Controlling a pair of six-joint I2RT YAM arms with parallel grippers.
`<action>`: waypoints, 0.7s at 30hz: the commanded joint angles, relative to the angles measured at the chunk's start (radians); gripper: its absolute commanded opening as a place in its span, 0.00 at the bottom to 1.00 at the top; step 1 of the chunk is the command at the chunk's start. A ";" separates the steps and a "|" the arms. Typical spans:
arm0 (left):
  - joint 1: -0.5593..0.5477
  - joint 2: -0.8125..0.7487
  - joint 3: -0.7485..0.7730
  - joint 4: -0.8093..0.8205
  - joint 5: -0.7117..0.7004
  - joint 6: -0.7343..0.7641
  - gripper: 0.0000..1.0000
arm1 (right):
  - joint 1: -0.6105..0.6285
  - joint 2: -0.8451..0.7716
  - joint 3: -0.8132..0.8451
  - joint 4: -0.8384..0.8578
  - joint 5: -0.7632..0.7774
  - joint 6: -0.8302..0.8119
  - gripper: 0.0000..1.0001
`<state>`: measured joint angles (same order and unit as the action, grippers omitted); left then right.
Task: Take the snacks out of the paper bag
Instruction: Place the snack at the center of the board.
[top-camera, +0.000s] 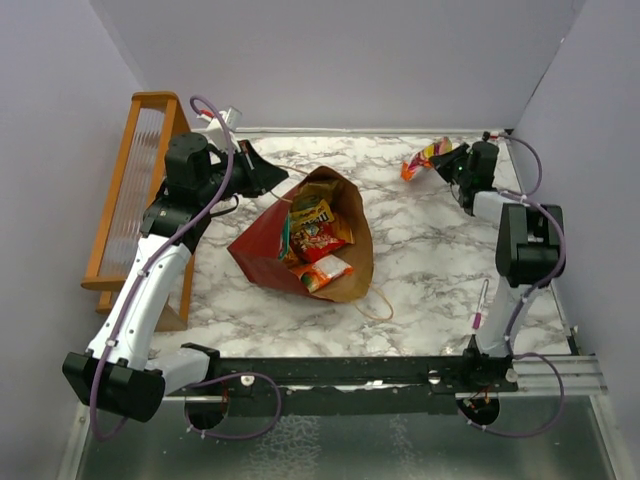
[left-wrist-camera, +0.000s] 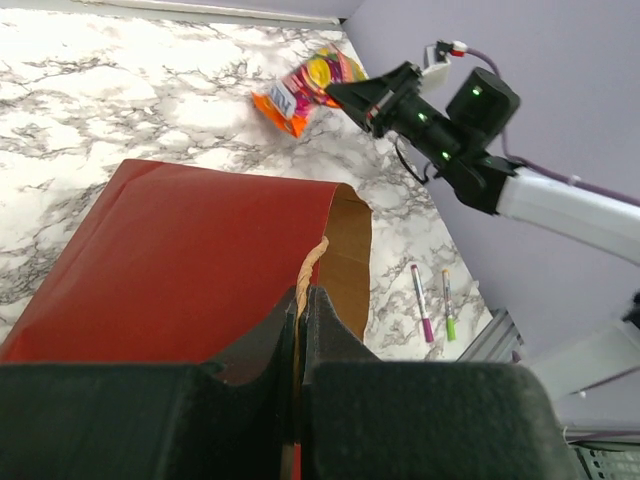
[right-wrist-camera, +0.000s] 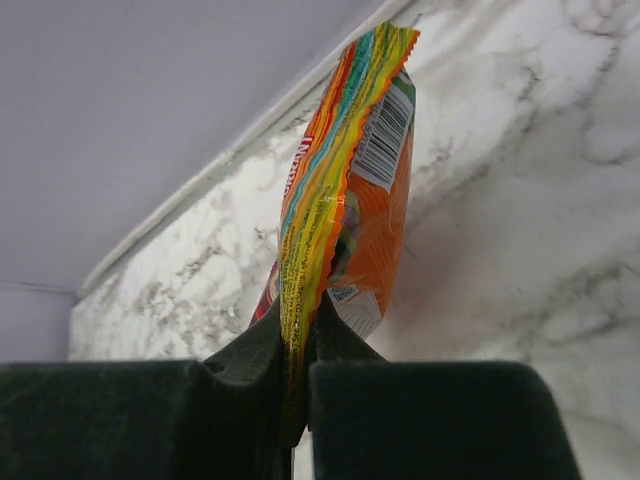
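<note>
The paper bag (top-camera: 258, 246) lies on its side on the marble table, dark red outside, its brown mouth facing the near right. Several snacks (top-camera: 316, 236), yellow, red and orange packets, show inside the mouth. My left gripper (left-wrist-camera: 303, 295) is shut on the bag's twisted tan handle (left-wrist-camera: 312, 262) at the bag's far rim. My right gripper (right-wrist-camera: 305, 320) is shut on the crimped edge of an orange rainbow-striped snack packet (right-wrist-camera: 352, 180). It holds that packet near the table's far right corner (top-camera: 420, 160), well apart from the bag.
An orange wooden rack (top-camera: 135, 190) stands along the left wall. Two pens, pink (left-wrist-camera: 420, 302) and green (left-wrist-camera: 448, 306), lie near the right arm's base. The bag's other handle (top-camera: 376, 305) loops onto the table at the near side. Walls close in on three sides.
</note>
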<state>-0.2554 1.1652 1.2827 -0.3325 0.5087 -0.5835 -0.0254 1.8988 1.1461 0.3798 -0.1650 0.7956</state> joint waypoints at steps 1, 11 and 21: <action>0.001 -0.006 -0.006 0.031 0.025 -0.027 0.00 | -0.044 0.243 0.212 0.291 -0.273 0.186 0.01; 0.001 0.000 -0.004 0.024 0.045 -0.028 0.00 | -0.081 0.532 0.438 0.153 -0.297 0.175 0.12; 0.002 -0.021 -0.029 0.010 0.038 -0.018 0.00 | -0.102 0.297 0.304 -0.136 -0.210 -0.034 0.44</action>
<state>-0.2554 1.1652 1.2667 -0.3233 0.5339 -0.6113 -0.1135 2.3791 1.5478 0.3714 -0.4103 0.9012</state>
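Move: The right hand already holds the snack by its near edge, with the snack's middle roughly 4 cm ahead, 3 cm left and 3 cm below. The bare patch of marble board it goes to lies about 10 cm ahead, 3 cm left and 11 cm down; the board's back edge runs some 16 cm straight ahead, and the tipped paper bag is about 24 cm back and 30 cm left. From the left hand the snack is some 26 cm ahead, 29 cm right and 27 cm below. The right hand carries the held snack quickly forward about 9 cm while sinking towards the bare board near its back edge, rolling some 15 degrees so that its left side rises. Still sinking to roughly 9 cm in all, it stops going out and eases back about 2 cm, rolling back slightly, as the fingers open to about a third and release their pinch on the snack's near seam, staying around that edge. ##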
